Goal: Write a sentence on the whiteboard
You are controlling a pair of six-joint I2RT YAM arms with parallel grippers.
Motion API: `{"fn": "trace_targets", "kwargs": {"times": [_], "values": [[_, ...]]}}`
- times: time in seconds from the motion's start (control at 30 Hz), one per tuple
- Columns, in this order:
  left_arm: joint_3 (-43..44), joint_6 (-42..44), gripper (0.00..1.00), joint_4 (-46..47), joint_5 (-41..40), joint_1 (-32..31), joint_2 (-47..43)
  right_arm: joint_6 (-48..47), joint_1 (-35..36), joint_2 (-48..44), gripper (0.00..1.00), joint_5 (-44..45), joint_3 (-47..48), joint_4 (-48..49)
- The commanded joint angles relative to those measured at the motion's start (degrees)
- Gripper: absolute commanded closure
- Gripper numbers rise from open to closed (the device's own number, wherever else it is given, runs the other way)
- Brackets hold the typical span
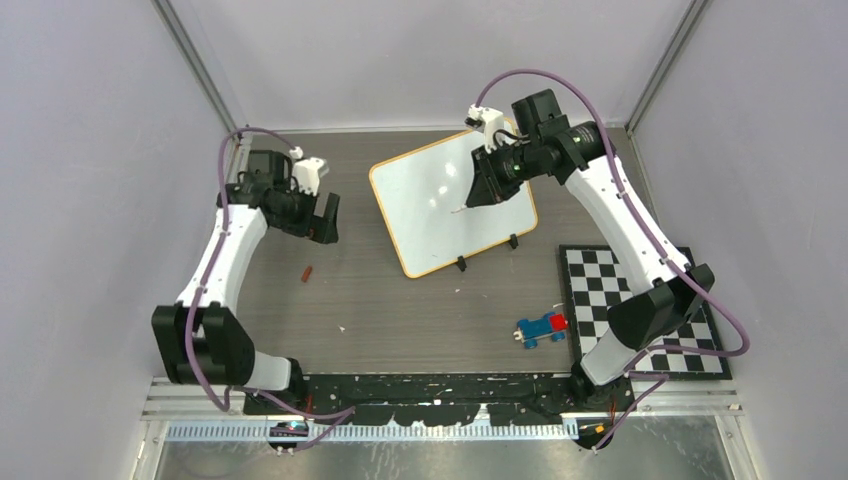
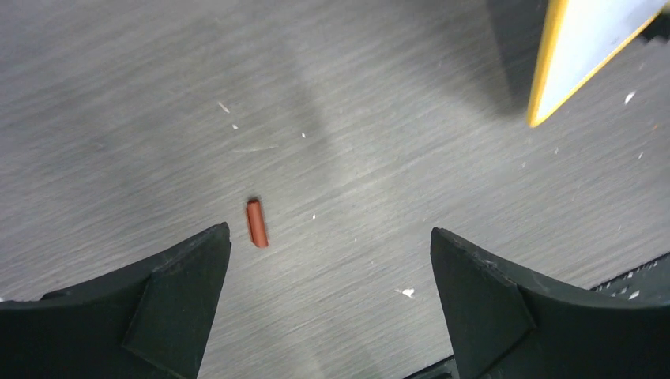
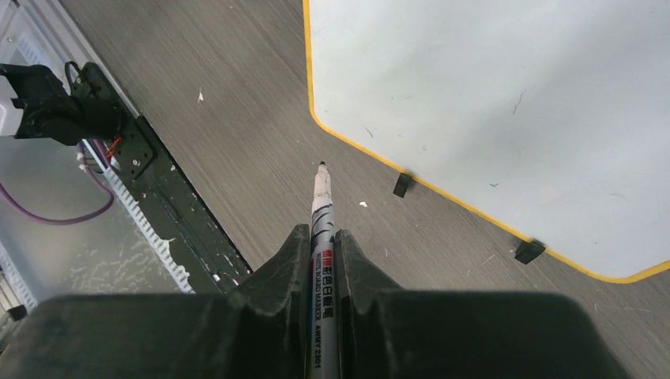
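Note:
The whiteboard [image 1: 430, 215] lies tilted at the back middle of the table, with an orange rim and two black clips on its near edge. No sentence is in view on its white face [image 3: 490, 95]. My right gripper [image 1: 472, 192] hovers over the board's right part, shut on a white marker [image 3: 321, 205]. The marker's bare tip points past the board's near edge, above the table. My left gripper [image 1: 325, 218] hangs open left of the board with nothing between its fingers [image 2: 330, 230]. A small red cap [image 2: 256, 223] lies on the table just below it, near the left finger.
A blue and red toy car [image 1: 541, 328] sits near the front right. Beside it is a black-and-white checkered mat [image 1: 640, 300] under the right arm. A corner of the board [image 2: 589, 39] shows in the left wrist view. Grey walls enclose the table.

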Motion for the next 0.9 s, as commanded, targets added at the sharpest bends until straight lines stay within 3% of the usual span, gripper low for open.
{"fn": "trace_targets", "kwargs": {"times": [0.0, 0.37, 0.63, 0.87], "values": [[2.44, -9.99, 0.0, 8.08, -1.95, -0.12, -6.58, -0.78, 0.81, 1.06, 1.0, 2.65, 4.74, -0.2], [4.09, -19.01, 0.0, 13.59, 1.29, -0.13, -11.06, 13.41, 1.29, -2.92, 1.0, 11.29, 0.74, 12.36], [6.12, -16.69, 0.0, 10.9, 9.06, -0.14, -8.99, 7.07, 2.08, -3.49, 1.0, 8.3, 0.4, 12.09], [8.57, -10.59, 0.0, 6.01, 25.09, -0.3, -4.66, 1.22, 5.21, -0.75, 1.0, 5.54, 1.5, 8.69]]}}
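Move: The pen is already in the right fingers; the whiteboard, leaning back on its black feet, has its middle about 9 cm ahead of the right hand, 5 cm to its left and 17 cm below. The blue toy car stands some 15 cm back, 14 cm to the right and 27 cm below. From the empty left hand the whiteboard's middle is roughly 8 cm ahead, 29 cm to the right and 5 cm below, the pen cap about 3 cm back, 5 cm left and 14 cm down. With the pen still pinched, the right hand goes forward about 3.5 cm by the whiteboard, turning some 10 degrees clockwise, then eases back a centimetre and to the left while turning partly back, rising slightly throughout. The wide-open left hand climbs about 11 cm away from the dropped pen cap, a little forward at first and then rightward, its fingers swinging up some 15 degrees and its left side rolling down. ##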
